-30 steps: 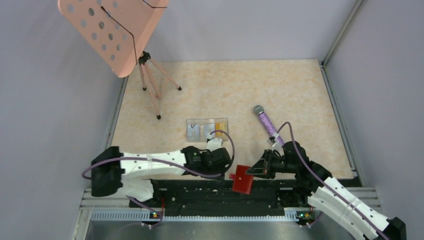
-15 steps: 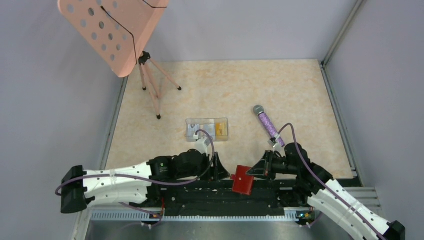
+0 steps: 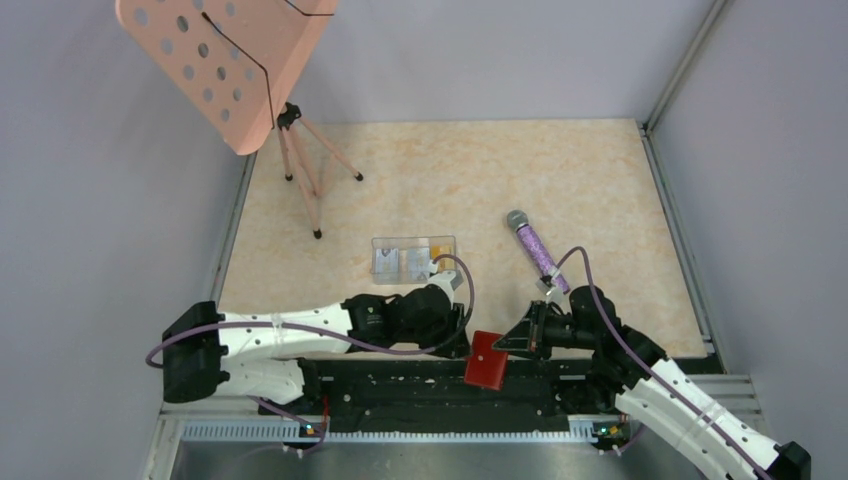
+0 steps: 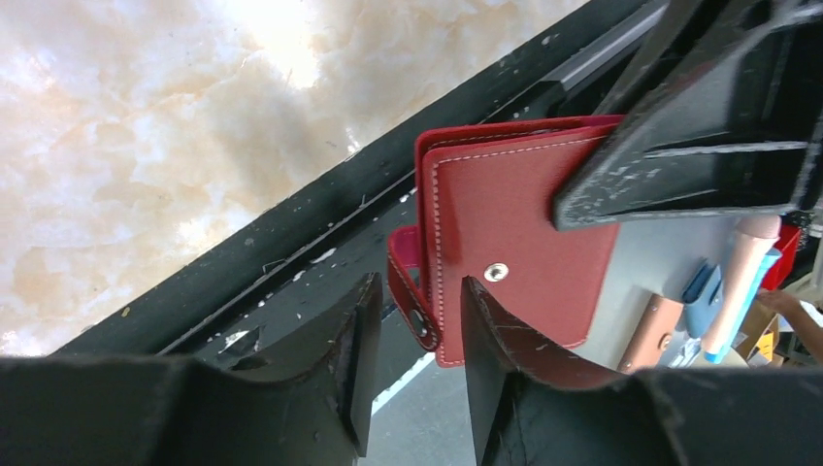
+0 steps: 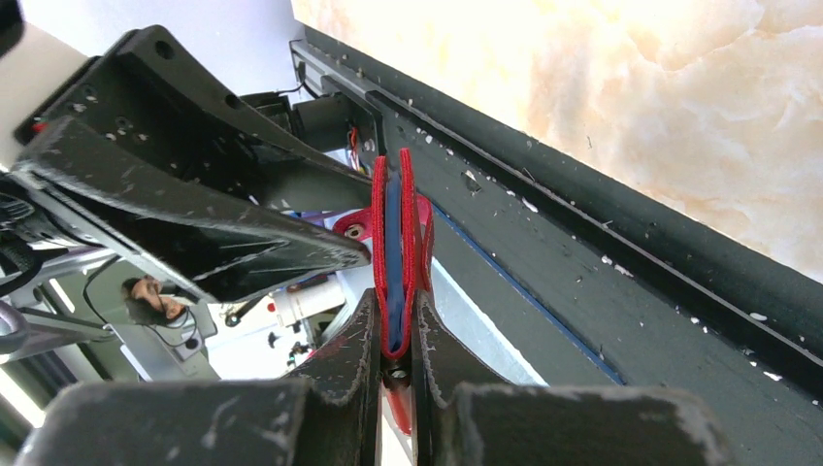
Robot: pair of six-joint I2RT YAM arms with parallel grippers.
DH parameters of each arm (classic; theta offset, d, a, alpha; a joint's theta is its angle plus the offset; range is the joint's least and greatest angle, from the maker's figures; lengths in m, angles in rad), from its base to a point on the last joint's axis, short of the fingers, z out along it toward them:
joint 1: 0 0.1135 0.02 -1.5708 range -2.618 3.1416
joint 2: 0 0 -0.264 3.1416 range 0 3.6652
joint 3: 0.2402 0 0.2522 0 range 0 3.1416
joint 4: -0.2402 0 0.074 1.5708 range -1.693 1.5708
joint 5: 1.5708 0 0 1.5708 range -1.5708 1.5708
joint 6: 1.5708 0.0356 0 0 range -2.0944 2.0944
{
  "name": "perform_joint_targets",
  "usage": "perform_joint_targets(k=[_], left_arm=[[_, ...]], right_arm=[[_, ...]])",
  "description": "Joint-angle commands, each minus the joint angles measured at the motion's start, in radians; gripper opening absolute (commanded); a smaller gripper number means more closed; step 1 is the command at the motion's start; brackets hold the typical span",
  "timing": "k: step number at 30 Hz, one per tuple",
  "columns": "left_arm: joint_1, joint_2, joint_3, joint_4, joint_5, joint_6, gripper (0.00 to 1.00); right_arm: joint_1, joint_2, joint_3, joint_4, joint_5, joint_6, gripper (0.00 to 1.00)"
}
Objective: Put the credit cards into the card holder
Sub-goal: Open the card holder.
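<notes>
The red card holder hangs over the table's near edge, my right gripper shut on its folded end. In the right wrist view the holder stands edge-on between the gripper's fingers, a blue lining showing inside. My left gripper sits just left of the holder. Its jaws are open, and the holder's snap strap lies in the gap of the gripper, close to the right finger. The holder's red face shows a metal snap. The credit cards, yellow-orange and pale, lie in a clear tray further back.
A purple microphone lies right of the tray, close behind my right arm. A pink music stand on a tripod stands at the back left. A black rail runs along the near edge below the holder.
My left arm pulled back and stretched out low, then swung right again, bringing its jaws up to the holder's strap. The jaws widened, then narrowed. Right arm and holder have not moved.
</notes>
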Motion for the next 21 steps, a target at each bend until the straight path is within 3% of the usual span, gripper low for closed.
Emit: perform_joint_targets(k=[1, 5, 7, 10, 14, 19, 21], left_arm=[[0.002, 0.025, 0.02, -0.021, 0.027, 0.026, 0.41], [0.002, 0.027, 0.007, -0.02, 0.041, 0.025, 0.46], [0.002, 0.023, 0.001, -0.022, 0.032, 0.024, 0.45], [0.002, 0.027, -0.001, -0.02, 0.023, 0.025, 0.32], [0.002, 0.042, 0.011, -0.028, 0.029, 0.037, 0.01], [0.002, 0.012, 0.06, -0.115, -0.027, 0.085, 0.0], [0.002, -0.028, 0.093, -0.172, -0.072, 0.142, 0.0]], right_arm=[[0.011, -0.014, 0.003, 0.039, -0.012, 0.019, 0.0], [0.012, -0.016, 0.003, 0.053, -0.015, 0.028, 0.0], [0.012, -0.014, 0.001, 0.057, -0.015, 0.03, 0.0], [0.011, -0.015, -0.002, 0.061, -0.017, 0.032, 0.0], [0.011, -0.017, -0.001, 0.061, -0.019, 0.033, 0.0], [0.011, -0.032, -0.001, 0.074, -0.011, 0.015, 0.0], [0.011, -0.047, 0.006, 0.078, 0.006, -0.005, 0.17]])
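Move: From the left gripper, the loose strap of the card holder is almost between the fingers, about 1 cm back, 1 cm to the right and 2 cm lower. The holder's body hangs some 4 cm right, 2 cm back and 3 cm below, gripped by the right hand. The clear card box lies roughly 20 cm ahead, 12 cm left and 11 cm down. From the right gripper, the strap is about 5 cm left, 1 cm back and 2 cm lower. Lower the left gripper a little over 1 cm, easing back slightly, so the half-open fingers straddle the card holder's strap; pause there and close them to pinch it. Then draw the strap left and a touch farther down, about 1 cm, away from the holder's body, while the right gripper keeps its hold and stays nearly still. ##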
